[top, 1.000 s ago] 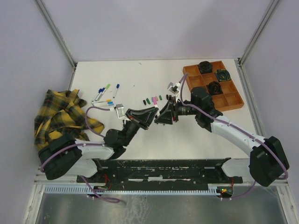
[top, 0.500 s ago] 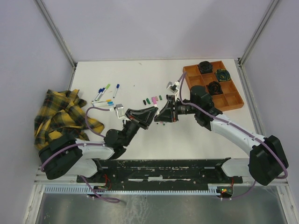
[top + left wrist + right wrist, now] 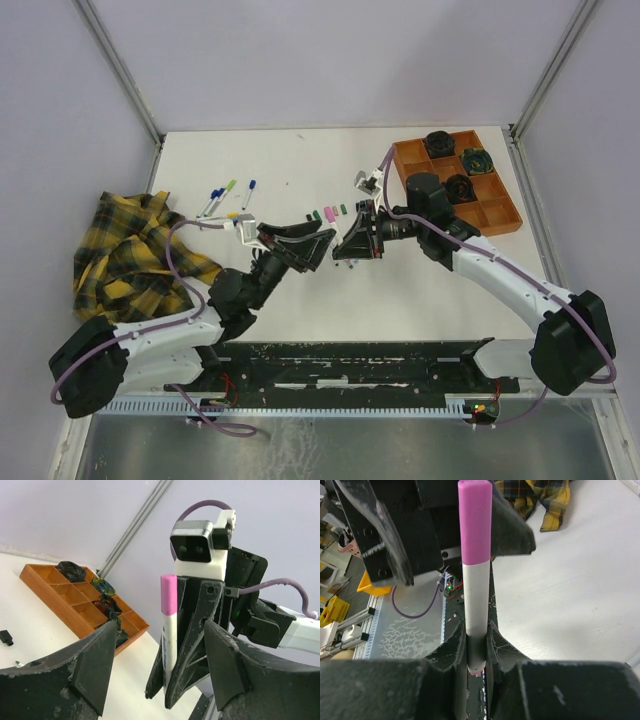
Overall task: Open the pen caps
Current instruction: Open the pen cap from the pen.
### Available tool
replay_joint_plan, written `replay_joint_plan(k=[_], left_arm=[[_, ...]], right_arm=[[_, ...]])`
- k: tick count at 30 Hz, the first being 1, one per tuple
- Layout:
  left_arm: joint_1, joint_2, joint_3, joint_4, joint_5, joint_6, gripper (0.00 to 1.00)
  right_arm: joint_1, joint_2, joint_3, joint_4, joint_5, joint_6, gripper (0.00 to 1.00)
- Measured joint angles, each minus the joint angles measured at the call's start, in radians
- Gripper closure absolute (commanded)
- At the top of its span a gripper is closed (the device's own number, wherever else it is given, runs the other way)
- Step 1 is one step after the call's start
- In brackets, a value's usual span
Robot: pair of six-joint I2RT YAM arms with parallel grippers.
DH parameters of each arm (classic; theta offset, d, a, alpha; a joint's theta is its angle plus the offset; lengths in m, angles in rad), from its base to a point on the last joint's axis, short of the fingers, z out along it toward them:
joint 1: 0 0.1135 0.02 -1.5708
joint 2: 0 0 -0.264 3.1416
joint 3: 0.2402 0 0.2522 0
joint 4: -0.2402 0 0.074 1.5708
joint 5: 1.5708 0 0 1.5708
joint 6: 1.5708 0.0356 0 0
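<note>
A white-grey pen [image 3: 475, 605] with a pink cap [image 3: 475, 520] on its far end stands gripped in my right gripper [image 3: 476, 642], which is shut on the barrel's lower end. In the left wrist view the same pen [image 3: 169, 650] and its pink cap [image 3: 168, 595] sit between the spread fingers of my left gripper [image 3: 159, 630], which is open and touches neither. From above, the left gripper [image 3: 320, 247] and right gripper [image 3: 342, 252] meet tip to tip at mid-table. Several loose pen caps [image 3: 325, 213] lie just behind them.
More pens [image 3: 225, 195] lie at the left rear beside a yellow plaid cloth [image 3: 135, 255]. An orange compartment tray [image 3: 500, 215] with black round objects stands at the right rear.
My left gripper has opened and let go of the pink-capped pen. The right gripper closed on the barrel and now holds it alone. The left arm shifted slightly.
</note>
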Motion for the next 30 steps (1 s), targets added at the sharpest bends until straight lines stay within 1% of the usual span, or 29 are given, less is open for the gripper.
replay_joint_plan(k=[4, 6, 8, 11, 17, 19, 24, 28, 30], left_arm=[[0.080, -0.053, 0.072, -0.174, 0.079, -0.053, 0.21], [0.122, -0.051, 0.104, -0.229, 0.134, -0.088, 0.22], [0.154, -0.042, 0.121, -0.264, 0.186, -0.120, 0.25], [0.190, -0.005, 0.148, -0.293, 0.269, -0.166, 0.32], [0.207, 0.059, 0.196, -0.330, 0.373, -0.212, 0.50], [0.211, 0.064, 0.206, -0.337, 0.390, -0.216, 0.53], [0.222, 0.064, 0.212, -0.338, 0.417, -0.225, 0.54], [0.228, 0.060, 0.215, -0.350, 0.428, -0.225, 0.61], [0.228, 0.054, 0.216, -0.359, 0.430, -0.225, 0.61]], right_arm=[[-0.006, 0.010, 0.032, -0.056, -0.031, -0.036, 1.00], [-0.008, 0.014, 0.037, -0.077, -0.041, -0.051, 1.00], [-0.010, 0.016, 0.037, -0.094, -0.048, -0.058, 1.00], [-0.010, 0.020, 0.039, -0.118, -0.058, -0.075, 1.00], [-0.010, 0.031, 0.043, -0.150, -0.062, -0.093, 1.00], [-0.010, 0.032, 0.043, -0.155, -0.062, -0.100, 1.00], [-0.011, 0.034, 0.048, -0.167, -0.062, -0.107, 1.00], [-0.011, 0.035, 0.050, -0.175, -0.061, -0.109, 1.00], [-0.011, 0.037, 0.050, -0.178, -0.061, -0.110, 1.00]])
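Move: The pink cap tops the pen that my right hand holds upright by its lower end. From my left hand it is about 4 cm ahead, 3 cm to the right and 3 cm higher; from my right hand it is some 8 cm up, 3 cm ahead and 1 cm left. Roughly 18 cm below my left hand, the bare pens lie about 13 cm ahead and 8 cm right, the loose caps about 25 cm straight ahead. I swing my open left hand forward and slightly up, then right and back down, about 3 cm ahead and 2 cm right overall, bringing its fingers around the pink cap. As it arrives, I turn it some 15 degrees clockwise, tip it down about 10 and close the fingers to roughly half their starting gap, not yet shut. My right hand keeps its pinch on the pen's lower end and eases it down about 1 cm. ##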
